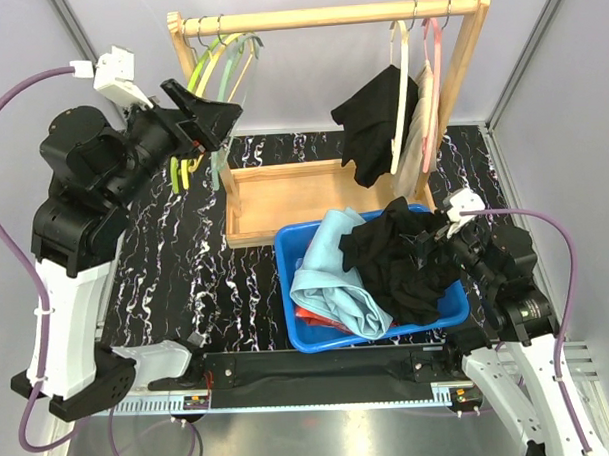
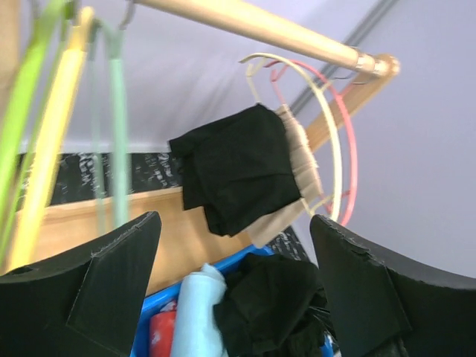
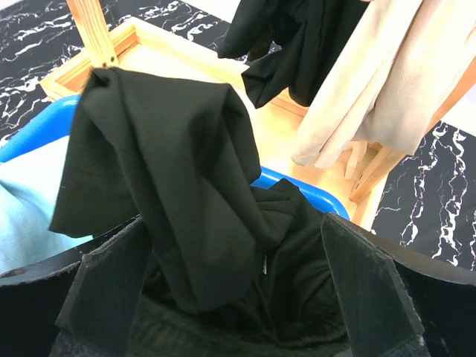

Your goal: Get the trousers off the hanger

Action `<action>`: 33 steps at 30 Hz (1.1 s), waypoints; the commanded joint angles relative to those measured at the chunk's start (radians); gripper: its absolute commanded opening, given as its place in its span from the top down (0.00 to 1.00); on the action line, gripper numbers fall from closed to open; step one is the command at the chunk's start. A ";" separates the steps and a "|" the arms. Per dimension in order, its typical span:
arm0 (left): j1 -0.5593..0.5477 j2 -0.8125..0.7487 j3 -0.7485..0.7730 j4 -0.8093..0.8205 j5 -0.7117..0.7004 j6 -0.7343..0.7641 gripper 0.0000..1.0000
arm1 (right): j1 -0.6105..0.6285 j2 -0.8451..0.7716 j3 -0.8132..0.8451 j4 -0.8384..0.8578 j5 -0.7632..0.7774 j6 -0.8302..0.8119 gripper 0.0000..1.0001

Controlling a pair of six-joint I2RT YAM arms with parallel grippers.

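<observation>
One black pair of trousers (image 1: 376,125) and a beige pair (image 1: 419,149) hang from the cream hanger (image 1: 399,75) and the pink hanger (image 1: 434,63) at the right end of the wooden rail. In the blue bin (image 1: 287,289) lie a light blue pair (image 1: 331,272), a red pair (image 1: 318,321) and another black pair (image 1: 406,264). My left gripper (image 1: 219,126) is raised by the rail's left end, open and empty, facing the hung black pair (image 2: 238,167). My right gripper (image 3: 232,219) is open, its jaws astride the black cloth (image 3: 171,163) heaped in the bin.
Bare green (image 1: 194,72) and yellow (image 1: 223,56) hangers hang at the rail's left end, close beside my left gripper. The rack's wooden base tray (image 1: 283,189) sits behind the bin. Grey walls close in both sides of the marbled black table (image 1: 176,263).
</observation>
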 commanded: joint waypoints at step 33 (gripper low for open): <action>-0.389 0.652 0.357 0.356 -0.040 -0.019 0.14 | -0.089 -0.101 0.093 -0.141 -0.160 0.042 0.00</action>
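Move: The cream hanger that still carries black trousers is about 30 cm to the right of my left hand, some 11 cm ahead and 9 cm lower. Its trousers hang some 5 cm farther out and 2 cm left of it, the pink hanger about 5 cm right of it and level with it, and the empty teal hanger only about 9 cm ahead of my left hand. From my right hand, the cream hanger is roughly 16 cm ahead, 4 cm left and 15 cm higher. I swing my left hand about 25 cm to the right, away from the emptied hangers and towards the cream one, reaching 7 cm forward and dipping about 6 cm while turning it some 25 degrees clockwise, fingers staying wide open and stopping short of the hanger. My right hand, also open, backs away some 5 cm and rises 4 over the bin, then settles slightly lower. ##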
